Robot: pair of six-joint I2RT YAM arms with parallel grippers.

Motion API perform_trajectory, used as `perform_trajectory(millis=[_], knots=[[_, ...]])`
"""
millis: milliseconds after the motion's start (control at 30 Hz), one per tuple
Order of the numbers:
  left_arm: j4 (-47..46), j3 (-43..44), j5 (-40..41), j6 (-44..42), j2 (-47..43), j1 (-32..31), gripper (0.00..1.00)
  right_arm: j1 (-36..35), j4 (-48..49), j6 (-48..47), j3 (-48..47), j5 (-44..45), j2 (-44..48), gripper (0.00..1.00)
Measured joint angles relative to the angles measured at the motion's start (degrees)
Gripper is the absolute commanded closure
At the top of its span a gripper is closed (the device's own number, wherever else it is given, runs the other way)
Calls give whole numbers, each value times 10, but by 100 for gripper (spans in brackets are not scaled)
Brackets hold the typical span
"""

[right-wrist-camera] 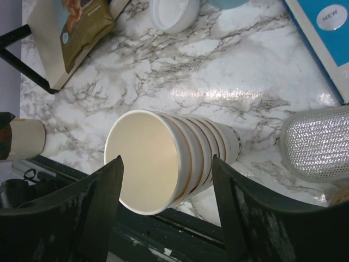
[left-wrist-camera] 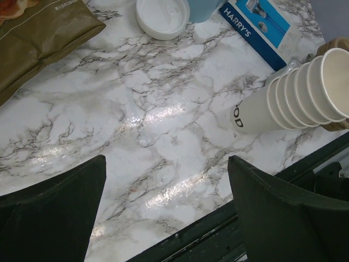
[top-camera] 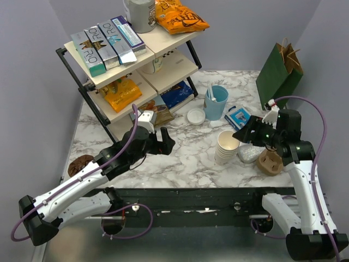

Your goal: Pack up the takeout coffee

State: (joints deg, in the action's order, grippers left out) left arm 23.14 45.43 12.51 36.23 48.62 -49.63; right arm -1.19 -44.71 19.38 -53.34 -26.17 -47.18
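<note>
The takeout coffee's cups are in view in all three views. A stack of lidless cream cups point(top-camera: 226, 146) stands near the table's front edge, also seen in the left wrist view point(left-wrist-camera: 294, 93). My right gripper point(top-camera: 241, 134) hovers at the stack's upper right. In the right wrist view it is open point(right-wrist-camera: 166, 158), with a finger on each side of the top cup's rim point(right-wrist-camera: 147, 164) and a gap showing. My left gripper point(top-camera: 163, 139) is open and empty point(left-wrist-camera: 166, 158) over bare marble left of the stack. A loose round white lid point(top-camera: 196, 116) lies further back.
A green paper bag point(top-camera: 279, 73) stands at the back right. A light blue cup with white sticks point(top-camera: 216, 101) and a blue Harry's box point(top-camera: 237, 116) are behind the stack. A brown cup carrier point(top-camera: 270, 162) and a silvery pouch point(top-camera: 250, 153) lie right of it. A shelf rack point(top-camera: 82, 82) fills the back left.
</note>
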Motion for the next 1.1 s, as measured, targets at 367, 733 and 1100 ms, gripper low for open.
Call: perform_trajectory(millis=[367, 733, 1100], knots=[[-11, -2, -17, -4, 12, 0, 1, -3, -38, -7, -4, -9, -11, 42], [-17, -14, -23, -5, 12, 0, 1, -4, -48, -3, -12, -17, -24, 54], [-21, -22, -23, -5, 5, 0, 1, -4, -61, 3, -19, -16, -39, 62]])
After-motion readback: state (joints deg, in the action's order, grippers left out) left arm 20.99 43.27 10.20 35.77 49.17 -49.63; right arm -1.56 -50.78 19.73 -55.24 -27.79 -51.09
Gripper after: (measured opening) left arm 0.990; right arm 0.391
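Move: The stack of paper cups stands just off the right fingertips, its middle about 5 cm to the left, 3 cm back and some 8 cm lower. On the table about 15 cm below, the clear tray lies 7 cm to the hand's right and level with it, the blue box 16 cm ahead and 1 cm right, and the brown cup carrier 16 cm right and 4 cm back. From the left hand the stack is some 23 cm right, 1 cm ahead and 8 cm lower. Right hand eases about 1 cm back and down to the cup stack, tipping down and half-closing across its rim. ##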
